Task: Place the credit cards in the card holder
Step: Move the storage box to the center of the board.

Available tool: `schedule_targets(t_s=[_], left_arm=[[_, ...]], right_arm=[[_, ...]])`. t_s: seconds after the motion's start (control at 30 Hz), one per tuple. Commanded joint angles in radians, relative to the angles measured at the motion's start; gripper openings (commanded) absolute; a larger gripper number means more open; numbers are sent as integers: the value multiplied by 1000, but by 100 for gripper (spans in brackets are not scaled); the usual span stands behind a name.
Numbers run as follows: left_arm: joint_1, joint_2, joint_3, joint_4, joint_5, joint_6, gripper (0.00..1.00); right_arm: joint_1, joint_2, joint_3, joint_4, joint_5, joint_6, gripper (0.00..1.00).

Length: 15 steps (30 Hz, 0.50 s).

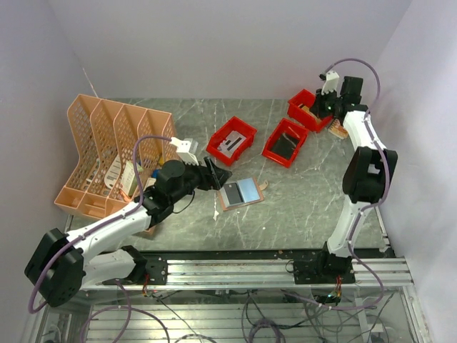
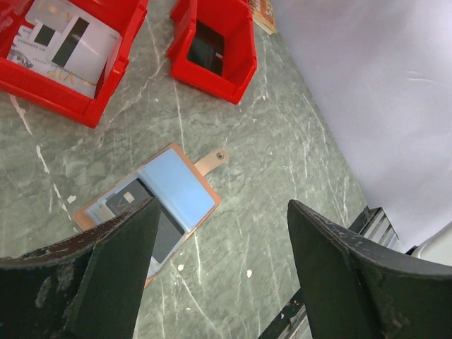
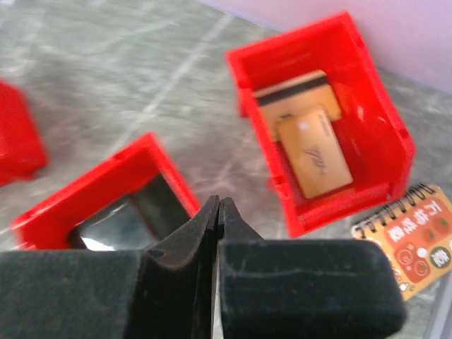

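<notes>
The card holder (image 1: 223, 203) (image 2: 206, 210) lies open and flat in the middle of the table, its strap tab pointing right. Light blue lining covers its right half. A dark card with a chip (image 1: 231, 194) (image 2: 134, 205) sits on its left half. My left gripper (image 1: 214, 174) (image 2: 222, 208) hangs open just above and left of the holder, its fingers (image 2: 106, 275) wide apart with nothing between them. My right gripper (image 1: 330, 107) (image 3: 219, 201) is shut and empty, up over the far right red bins.
Three red bins stand at the back: the left one (image 1: 214, 146) (image 2: 42, 85) holds pale cards, the middle one (image 1: 270, 150) (image 3: 169, 169) something dark, the right one (image 1: 296, 107) (image 3: 381, 141) tan cards. A peach mesh rack (image 1: 107, 150) fills the left. An orange spiral notebook (image 3: 417, 233) lies beside the right bin.
</notes>
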Motion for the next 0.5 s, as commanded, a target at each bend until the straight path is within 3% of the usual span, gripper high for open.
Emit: schedule_targets(t_s=[0.0, 0.17, 0.47], left_arm=[[8, -15, -43, 60, 3, -18, 84], [8, -25, -55, 40, -7, -24, 84], [10, -10, -33, -6, -17, -14, 84]], right_arm=[[-4, 151, 133, -56, 225, -16, 0], [-13, 282, 280, -45, 316, -32, 0], [-56, 415, 402, -38, 289, -34, 0]])
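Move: The storage box with the gold cards lies ahead and to the right of the shut right fingers, about 11 cm forward, 6 cm right and 16 cm down. The red box with the black card is some 4 cm back and 7 cm left of that hand. The notebook lies roughly 5 cm ahead and 15 cm right of it. From the left hand, the storage box is about 37 cm forward and 32 cm right, some 18 cm lower. Down, right and forward in one sweep of about 8 cm each way, the right hand heads for the storage box with the gold cards. The drop ends first, and it goes on nearly level over the box's near side, turning some 15 degrees clockwise, fingers still shut. Meanwhile the left hand, wide open near the card holder, sinks about 2.5 cm. ##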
